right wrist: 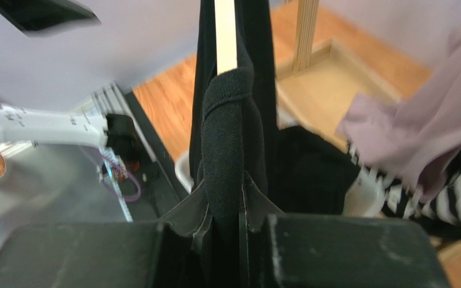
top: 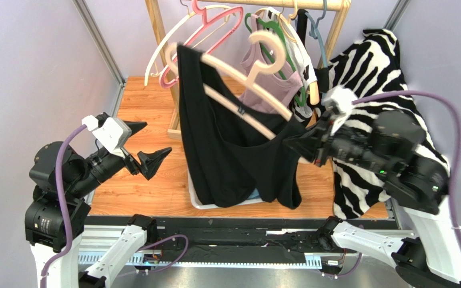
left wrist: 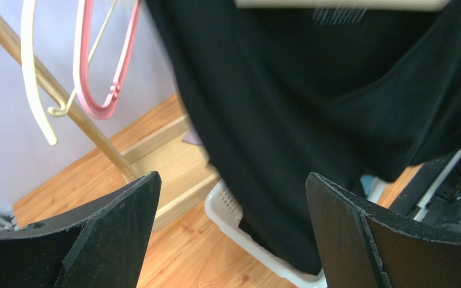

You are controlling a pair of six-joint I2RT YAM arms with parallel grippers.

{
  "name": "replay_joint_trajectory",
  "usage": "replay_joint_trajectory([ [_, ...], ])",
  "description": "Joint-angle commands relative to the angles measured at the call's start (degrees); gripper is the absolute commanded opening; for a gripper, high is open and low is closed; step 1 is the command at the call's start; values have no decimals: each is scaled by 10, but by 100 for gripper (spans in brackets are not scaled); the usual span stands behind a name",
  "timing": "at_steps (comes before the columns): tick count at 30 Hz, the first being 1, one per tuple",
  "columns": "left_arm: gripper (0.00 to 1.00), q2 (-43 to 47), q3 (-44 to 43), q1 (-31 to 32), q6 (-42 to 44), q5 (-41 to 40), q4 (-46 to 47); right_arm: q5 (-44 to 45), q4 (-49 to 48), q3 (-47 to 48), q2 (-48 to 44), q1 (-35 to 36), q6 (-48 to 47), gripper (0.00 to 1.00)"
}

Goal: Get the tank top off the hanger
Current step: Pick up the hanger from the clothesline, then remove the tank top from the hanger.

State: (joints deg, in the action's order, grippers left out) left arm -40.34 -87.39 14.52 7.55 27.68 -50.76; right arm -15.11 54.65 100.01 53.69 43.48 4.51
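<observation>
A black tank top [top: 233, 150] hangs from a cream hanger [top: 239, 75] that is tilted, its right end low. My right gripper [top: 302, 144] is shut on that low end, with the top's shoulder strap wrapped over it. In the right wrist view the black strap [right wrist: 227, 138] fills the shut gripper [right wrist: 227, 183], and the hanger's arm [right wrist: 225, 36] runs up out of it. My left gripper [top: 158, 137] stands wide open to the left of the top, apart from it. In the left wrist view the top [left wrist: 287, 108] hangs beyond the open gripper [left wrist: 233, 180].
A white basket [top: 194, 195] sits on the wooden floor under the top's hem. Behind it, the wooden rack [top: 299, 5] carries pink [top: 215, 18] and green hangers and a lilac top [top: 269, 84]. A zebra-print cloth [top: 377, 66] hangs at the right.
</observation>
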Motion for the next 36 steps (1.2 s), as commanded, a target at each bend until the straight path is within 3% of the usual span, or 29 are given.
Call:
replay_joint_trajectory([
  [1, 99, 19, 14, -2, -47, 33, 40, -6, -18, -64, -55, 3, 16, 0],
  [10, 99, 29, 136, -2, -98, 47, 137, -43, 4, -100, -68, 4, 16, 0],
  [13, 99, 17, 154, -2, -97, 38, 173, -52, 16, -104, -65, 4, 15, 0],
  [22, 99, -21, 159, -2, -123, 136, 215, -57, 4, -139, -70, 4, 11, 0],
  [28, 76, -45, 146, -1, -125, 153, 217, -77, -12, -149, -59, 3, 16, 0],
  [33, 72, -74, 123, 0, -118, 133, 227, -91, -22, -160, -60, 4, 24, 0],
  [36, 60, -93, 115, 2, -111, 121, 228, -98, -30, -167, -63, 4, 30, 0],
])
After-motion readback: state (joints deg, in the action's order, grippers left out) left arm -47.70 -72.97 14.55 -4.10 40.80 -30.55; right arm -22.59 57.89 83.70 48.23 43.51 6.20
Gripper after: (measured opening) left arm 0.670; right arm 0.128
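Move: The black tank top hangs on its light wooden hanger. Its free left shoulder is about 13 cm ahead of the left hand, 6 cm to the right and 12 cm higher. The empty pink hanger is roughly 28 cm ahead of that hand, 3 cm right and slightly above. From the right hand, which holds the other end, that shoulder is about 15 cm ahead, 23 cm left and 11 cm up; the white basket's middle is some 12 cm ahead, 10 cm left and 40 cm below. The tank top and hanger are lowered by the right hand, which keeps its pinch on their right end, sinks about 9 cm, mostly early, draws slightly back and tips down. The left hand edges back briefly, then goes forward, right and down, some 5 cm each, towards the free shoulder, turning about 10 degrees clockwise and tipping down, its fingers closing by a third late on. ##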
